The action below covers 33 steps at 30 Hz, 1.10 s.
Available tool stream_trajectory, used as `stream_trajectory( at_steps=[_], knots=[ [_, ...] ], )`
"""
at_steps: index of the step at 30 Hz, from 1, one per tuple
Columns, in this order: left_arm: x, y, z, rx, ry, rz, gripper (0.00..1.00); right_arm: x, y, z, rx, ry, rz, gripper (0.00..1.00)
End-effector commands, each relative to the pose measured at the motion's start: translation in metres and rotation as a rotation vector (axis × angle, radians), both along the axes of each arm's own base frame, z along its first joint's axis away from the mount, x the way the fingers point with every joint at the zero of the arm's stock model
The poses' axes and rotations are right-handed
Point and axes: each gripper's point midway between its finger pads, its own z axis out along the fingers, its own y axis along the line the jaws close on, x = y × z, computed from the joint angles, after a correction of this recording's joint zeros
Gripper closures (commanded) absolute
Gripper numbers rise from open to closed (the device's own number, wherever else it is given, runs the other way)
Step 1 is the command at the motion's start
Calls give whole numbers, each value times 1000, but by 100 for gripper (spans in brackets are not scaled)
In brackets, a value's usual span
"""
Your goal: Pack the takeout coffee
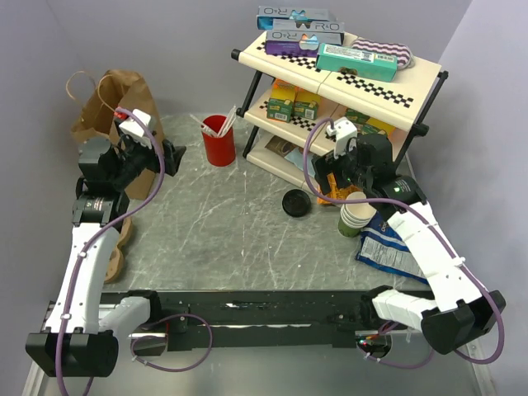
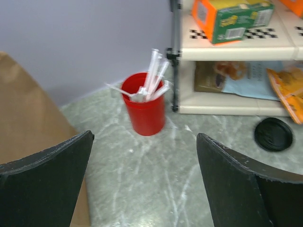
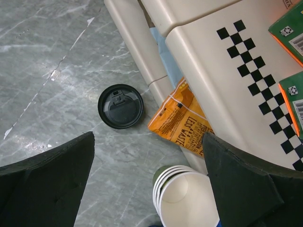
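Note:
A round black plastic lid (image 1: 295,202) sits on the table in front of the shelf rack; it also shows in the left wrist view (image 2: 273,134) and the right wrist view (image 3: 120,106). No dark green cup wall shows under it, so I cannot tell whether it is the takeout coffee. My left gripper (image 1: 176,154) is open and empty, held above the table beside the brown paper bag (image 1: 111,107), facing the red cup (image 2: 146,111). My right gripper (image 1: 337,188) is open and empty above the lidless stack of green cups (image 3: 187,198), to the right of the lid.
The red cup with sticks (image 1: 219,140) stands at the back middle. The shelf rack (image 1: 375,82) holds boxes at the back right. An orange packet (image 3: 182,123) leans at its foot. A blue snack bag (image 1: 388,247) lies by the cup stack (image 1: 355,214).

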Motion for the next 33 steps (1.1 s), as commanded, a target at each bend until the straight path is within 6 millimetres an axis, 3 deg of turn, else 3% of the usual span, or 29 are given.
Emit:
stream_trajectory(
  at_steps=[1,6,7,10,14,24,28,31,33],
  knots=[
    [-12,-21,11,-33,5,-122,3,-2,5,26,21,-90,38,0],
    [-18,-32,9,-58,34,-188,3,-17,16,25,-65,-109,228,0],
    [-18,-33,8,-56,36,-194,2,-29,28,26,-52,-114,335,0],
    [-15,-35,11,-40,38,-210,1,-48,41,25,-64,-152,493,0],
    [-19,-40,12,-19,72,-246,1,-57,51,26,-61,-135,579,2],
    [-55,-47,-35,148,197,-378,1,-75,70,-2,-105,12,753,19],
    [-66,-44,-47,165,215,-371,2,-64,61,-15,-189,59,707,39],
    [-69,-44,-53,160,220,-373,3,-48,41,-17,-249,92,555,46],
    [-66,-46,-53,148,217,-382,3,-51,27,-21,-268,139,486,47]
  ],
)
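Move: The black lid the right hand seems bound for lies flat on the table about 8 cm to its left, roughly 2 cm ahead and some 27 cm below. From the right hand, the cup stack is about 6 cm back, 8 cm to the right and 20 cm down, and the orange bag at the shelf's foot about 8 cm ahead, 4 cm right and 25 cm down. From the left hand, the lid is roughly 32 cm to the right, level in reach and 36 cm down. The right hand draws back and left about 9 cm at nearly the same height while swinging some 40 degrees counter-clockwise, then sinks about 4 cm on the near side of the black lid, easing a centimetre forward and right at the end as its empty fingers narrow from wide open to about half. Meanwhile the left hand comes back and down about 5 cm each and 4 cm right, turning clockwise some 20 degrees and tipping its still wide-open fingers down towards the bare table on the lid's side, touching nothing. ##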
